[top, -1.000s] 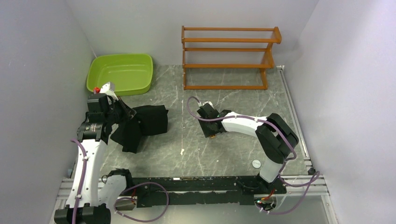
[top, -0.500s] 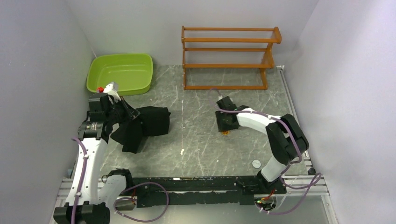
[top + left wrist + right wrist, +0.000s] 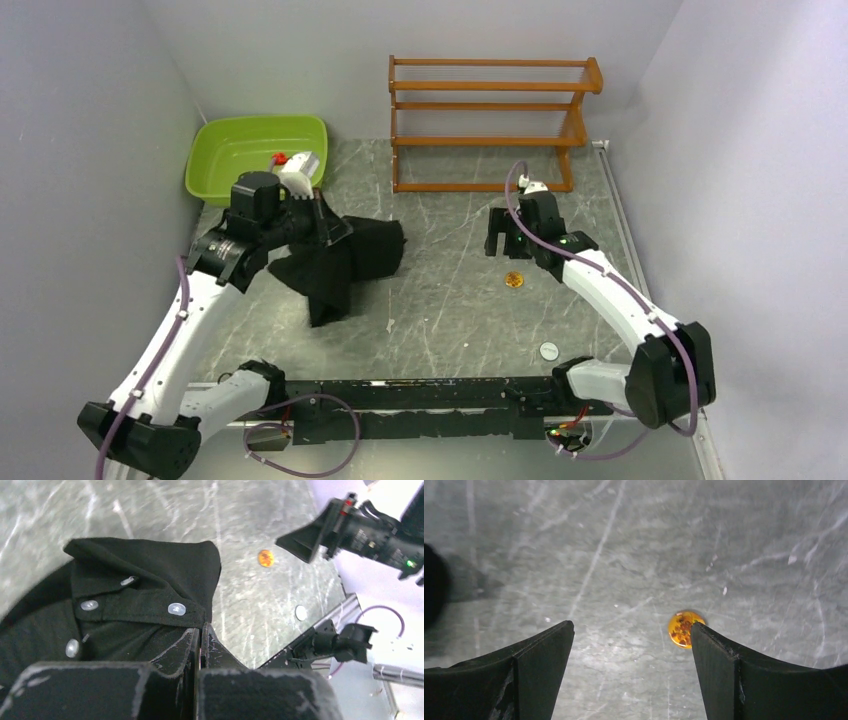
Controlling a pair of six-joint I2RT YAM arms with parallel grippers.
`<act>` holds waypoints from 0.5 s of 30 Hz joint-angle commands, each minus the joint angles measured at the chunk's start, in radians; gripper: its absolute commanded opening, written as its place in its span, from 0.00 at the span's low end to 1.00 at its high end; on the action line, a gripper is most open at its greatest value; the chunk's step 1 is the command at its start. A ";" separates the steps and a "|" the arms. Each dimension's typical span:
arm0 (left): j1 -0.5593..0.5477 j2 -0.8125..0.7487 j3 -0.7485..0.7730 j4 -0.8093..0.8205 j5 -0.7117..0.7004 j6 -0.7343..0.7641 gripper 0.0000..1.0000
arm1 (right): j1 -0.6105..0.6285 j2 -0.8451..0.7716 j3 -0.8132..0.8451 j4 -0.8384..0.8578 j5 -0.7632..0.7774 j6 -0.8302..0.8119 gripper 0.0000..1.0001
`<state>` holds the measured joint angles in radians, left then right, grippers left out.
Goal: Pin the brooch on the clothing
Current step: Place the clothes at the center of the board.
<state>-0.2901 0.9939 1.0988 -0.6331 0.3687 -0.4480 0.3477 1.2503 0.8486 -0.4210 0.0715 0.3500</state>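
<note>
The brooch point(image 3: 514, 280), a small round orange-amber badge, lies flat on the grey table by itself. My right gripper point(image 3: 510, 245) hovers open just behind it. In the right wrist view the brooch point(image 3: 683, 628) sits beside the tip of the right finger point(image 3: 719, 655), not between the jaws of the right gripper point(image 3: 631, 627). The clothing point(image 3: 350, 255), a black shirt with white buttons, hangs bunched from my left gripper point(image 3: 322, 228). In the left wrist view the left gripper point(image 3: 201, 627) is shut on the clothing point(image 3: 140, 595), with the brooch point(image 3: 265, 558) beyond.
A green tub point(image 3: 258, 155) stands at the back left and a wooden rack point(image 3: 490, 125) at the back centre. A small white disc point(image 3: 548, 350) lies near the right arm's base. A white speck point(image 3: 390, 324) lies mid-table.
The right gripper has opened and drawn back to the right, leaving the brooch bare on the table. The left arm has swung right, carrying the shirt with it.
</note>
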 commanded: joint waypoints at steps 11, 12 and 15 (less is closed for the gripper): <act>-0.226 0.058 -0.005 -0.033 -0.246 0.081 0.92 | 0.000 -0.116 0.034 0.066 -0.238 -0.073 0.92; -0.227 0.037 -0.032 -0.036 -0.277 0.056 0.94 | -0.001 -0.117 0.032 0.070 -0.261 -0.077 0.92; -0.225 -0.016 -0.088 -0.083 -0.357 -0.045 0.94 | -0.001 -0.107 0.028 0.095 -0.328 -0.083 0.92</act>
<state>-0.5148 1.0615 1.0523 -0.6643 0.1711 -0.3698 0.3477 1.1603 0.8825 -0.3920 -0.1425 0.2913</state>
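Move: My left hand still pinches the clothing, hanging from my fingertips down towards the table. The clear spot at the board's centre lies about 16 cm to its right, roughly level ahead, some 26 cm below. At table height too, the brooch is about 33 cm right and 3 cm ahead, and the white disc 39 cm right and 11 cm back. From my empty right hand, that spot is about 17 cm left, 4 cm back and 11 cm down, and the brooch almost straight below. I fling the clothing off to the right with my left hand, carrying on about 6 cm that way with a 3 cm lift and a slight clockwise turn while the fingers spring wide open to let go. Then I swing back some 3 cm left and sink about 8 cm, empty. My open right hand rises 5 cm off the brooch and drifts a little left. ##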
